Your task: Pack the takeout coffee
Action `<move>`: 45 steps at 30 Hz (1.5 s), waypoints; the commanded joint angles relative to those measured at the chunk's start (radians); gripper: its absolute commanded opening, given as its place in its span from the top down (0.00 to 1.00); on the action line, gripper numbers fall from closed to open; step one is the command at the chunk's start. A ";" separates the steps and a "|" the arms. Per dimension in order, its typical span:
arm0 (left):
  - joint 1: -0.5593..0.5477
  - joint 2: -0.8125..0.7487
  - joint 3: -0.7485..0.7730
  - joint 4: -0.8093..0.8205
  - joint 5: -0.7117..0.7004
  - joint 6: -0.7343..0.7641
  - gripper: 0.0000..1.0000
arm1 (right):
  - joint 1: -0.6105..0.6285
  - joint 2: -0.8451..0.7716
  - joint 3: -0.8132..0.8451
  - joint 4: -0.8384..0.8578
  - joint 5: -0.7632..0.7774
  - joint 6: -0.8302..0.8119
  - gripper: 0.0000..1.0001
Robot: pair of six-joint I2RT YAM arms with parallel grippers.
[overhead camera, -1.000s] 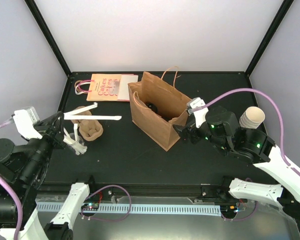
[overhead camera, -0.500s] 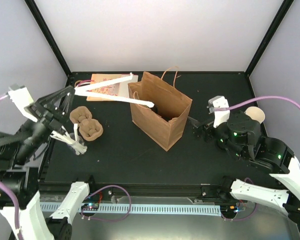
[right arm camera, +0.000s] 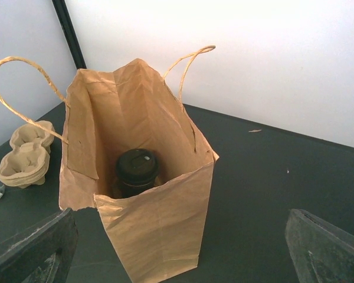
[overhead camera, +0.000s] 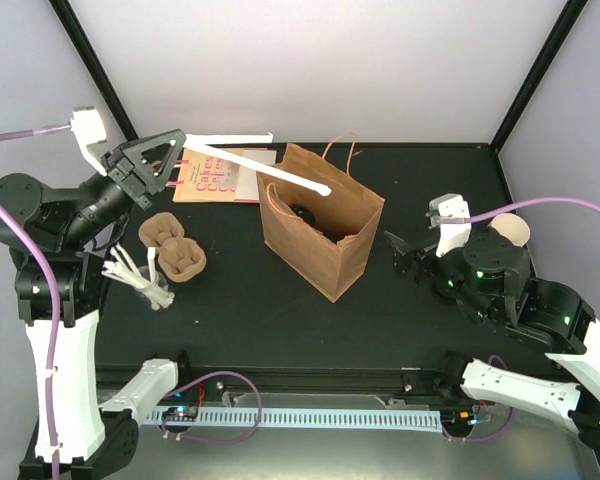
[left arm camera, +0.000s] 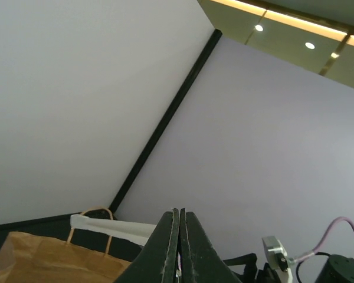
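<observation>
The takeout coffee [right arm camera: 137,168] stands upright inside the open brown paper bag [right arm camera: 159,218], only its black lid [overhead camera: 302,212] showing. The bag [overhead camera: 315,250] stands mid-table with its handles up. My right gripper [overhead camera: 400,255] hovers just right of the bag, open and empty; in its wrist view [right arm camera: 180,259] the fingers frame the bag from the lower corners. My left gripper [overhead camera: 183,142] is raised high at the back left, shut [left arm camera: 180,211] on two long white sticks [overhead camera: 280,178]. One stick's tip reaches over the bag's mouth.
Brown pulp cup trays [overhead camera: 175,250] lie left of the bag. A holder of white sticks [overhead camera: 145,285] stands near the left front. A flat printed bag [overhead camera: 215,172] lies at the back left, and stacked lidless cups [overhead camera: 505,235] stand at the right.
The left arm rose from above the stick holder and swung back and right, carrying the sticks toward the bag. The right gripper drew away from the bag's right side, staying open.
</observation>
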 commanded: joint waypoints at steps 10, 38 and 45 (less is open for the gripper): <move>-0.241 0.101 0.022 0.041 -0.061 0.010 0.98 | -0.005 -0.020 -0.012 0.022 0.040 0.039 0.01; -0.301 0.255 -0.105 -0.066 -0.217 -0.030 0.99 | -0.004 -0.020 -0.011 0.003 0.044 0.041 0.01; -0.301 0.257 -0.115 -0.095 -0.272 -0.023 0.98 | -0.005 -0.018 -0.012 0.002 0.041 0.039 0.01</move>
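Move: Ahead and to the right of the left hand, which already holds two wrapped straws, stands the open paper bag: some 19 cm ahead, 23 cm to the right, its middle about 43 cm lower. The drink carrier lies around 24 cm ahead and 17 cm left of this hand, the straw cup 11 cm ahead and 20 cm left, both roughly 50 to 55 cm below. From the right hand the bag is about 20 cm ahead, 12 cm left and 24 cm down. Swinging first to the right by about 6 cm, the left hand then travels forward and down towards the paper bag, ending some 12 cm lower and 11 cm farther out. The wrist tips the fingers down by roughly 25 degrees as they keep their shut grip on the straws, whose free ends lead towards the bag's mouth. ##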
